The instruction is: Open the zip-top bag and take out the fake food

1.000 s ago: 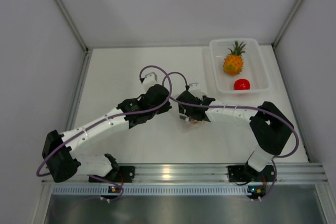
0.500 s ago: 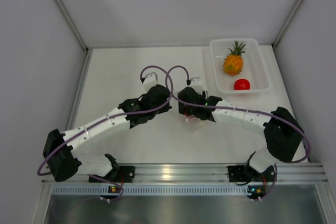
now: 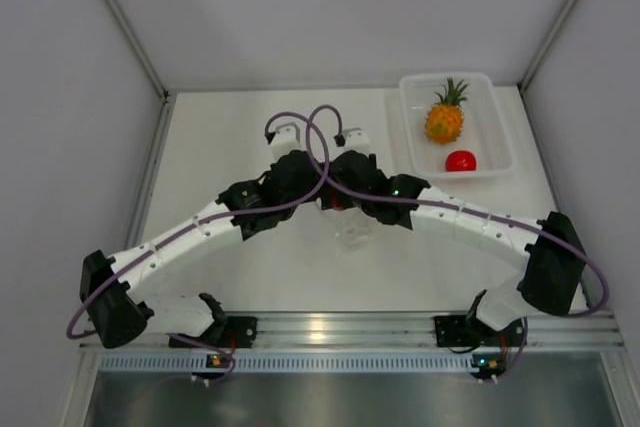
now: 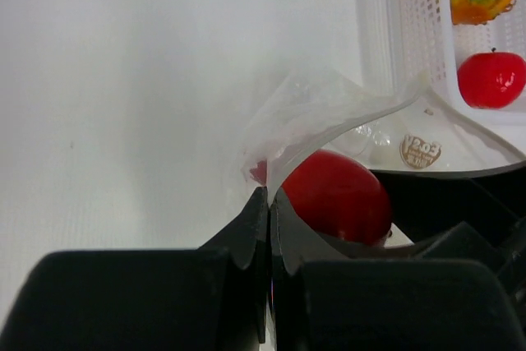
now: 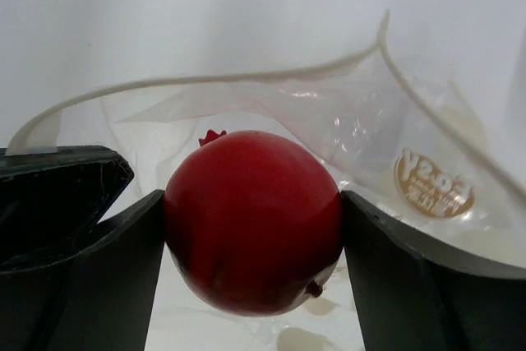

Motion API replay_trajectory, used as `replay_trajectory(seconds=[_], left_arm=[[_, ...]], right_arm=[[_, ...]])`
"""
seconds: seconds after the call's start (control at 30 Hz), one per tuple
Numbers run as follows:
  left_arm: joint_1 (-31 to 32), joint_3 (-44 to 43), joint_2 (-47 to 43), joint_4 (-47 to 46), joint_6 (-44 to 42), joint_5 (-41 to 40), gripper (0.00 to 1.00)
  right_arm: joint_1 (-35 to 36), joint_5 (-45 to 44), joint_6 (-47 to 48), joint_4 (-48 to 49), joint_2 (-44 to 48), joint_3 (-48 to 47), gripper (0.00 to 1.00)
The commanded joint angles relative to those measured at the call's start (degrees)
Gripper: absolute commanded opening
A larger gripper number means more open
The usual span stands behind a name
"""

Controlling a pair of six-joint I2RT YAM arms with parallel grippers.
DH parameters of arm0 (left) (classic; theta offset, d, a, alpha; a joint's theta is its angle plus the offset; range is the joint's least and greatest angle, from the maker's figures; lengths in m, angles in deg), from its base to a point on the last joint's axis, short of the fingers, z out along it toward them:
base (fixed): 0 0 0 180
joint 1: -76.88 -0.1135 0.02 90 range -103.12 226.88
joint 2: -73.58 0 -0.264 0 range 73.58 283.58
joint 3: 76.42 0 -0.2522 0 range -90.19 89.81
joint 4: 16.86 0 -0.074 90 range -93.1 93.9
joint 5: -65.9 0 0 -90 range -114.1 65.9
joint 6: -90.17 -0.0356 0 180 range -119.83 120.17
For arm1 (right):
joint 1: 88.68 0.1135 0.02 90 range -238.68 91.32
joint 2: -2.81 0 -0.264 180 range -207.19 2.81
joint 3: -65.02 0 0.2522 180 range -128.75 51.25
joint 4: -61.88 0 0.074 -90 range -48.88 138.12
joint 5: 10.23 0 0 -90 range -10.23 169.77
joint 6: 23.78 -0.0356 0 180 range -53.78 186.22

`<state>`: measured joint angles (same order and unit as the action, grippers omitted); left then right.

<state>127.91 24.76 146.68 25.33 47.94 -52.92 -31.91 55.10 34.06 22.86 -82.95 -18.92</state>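
Observation:
The clear zip-top bag (image 4: 329, 108) is held up with its mouth spread wide. My left gripper (image 4: 269, 203) is shut on the bag's edge near one corner. Inside the mouth sits a glossy red round fruit (image 5: 253, 219), and my right gripper (image 5: 253, 203) is shut on it, a finger pressed against each side. From above, the two grippers meet mid-table, left (image 3: 312, 195) beside right (image 3: 338, 202), with the bag (image 3: 352, 232) hanging just in front of them. A toy pineapple (image 3: 444, 117) and another red fruit (image 3: 460, 160) lie in the bin.
A rigid translucent bin (image 3: 405, 127) stands at the back right, close to my right arm's wrist. White walls close the table on the left, back and right. The arms' purple cables loop above the grippers.
Both grippers have moved toward the back of the table, lifting the bag. The right arm has stretched out to the left and its fingers have closed in on the red fruit.

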Motion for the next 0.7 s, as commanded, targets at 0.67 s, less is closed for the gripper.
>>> replay_trajectory(seconds=[0.67], left_arm=[[-3.39, 1.51, -2.0, 0.84, -3.91, -4.67, 0.0]], right_arm=[[0.71, 11.03, 5.0, 13.73, 21.06, 6.63, 0.33]])
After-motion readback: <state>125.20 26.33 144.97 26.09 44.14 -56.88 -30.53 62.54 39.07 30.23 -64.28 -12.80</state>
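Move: The right hand holds the fake pomegranate in the bag's mouth; the white basket it is bound for is centred about 28 cm ahead, 30 cm to the right and 13 cm below. In it the pineapple lies some 27 cm ahead and 28 cm right, the red apple about 17 cm ahead and 31 cm right, both roughly 12 cm lower. From the left hand, pinching the bag's rim, the pomegranate is level, about 6 cm right and 4 cm below. Up and somewhat back goes the right hand, slowly at first and then faster, about 10 cm up and 4 cm back, drawing the gripped pomegranate out of the bag's mouth while its fingers tip upward and roll, some 20 degrees in all. The left hand keeps its pinch on the rim and carries it about 3.5 cm left, away from the fruit. ##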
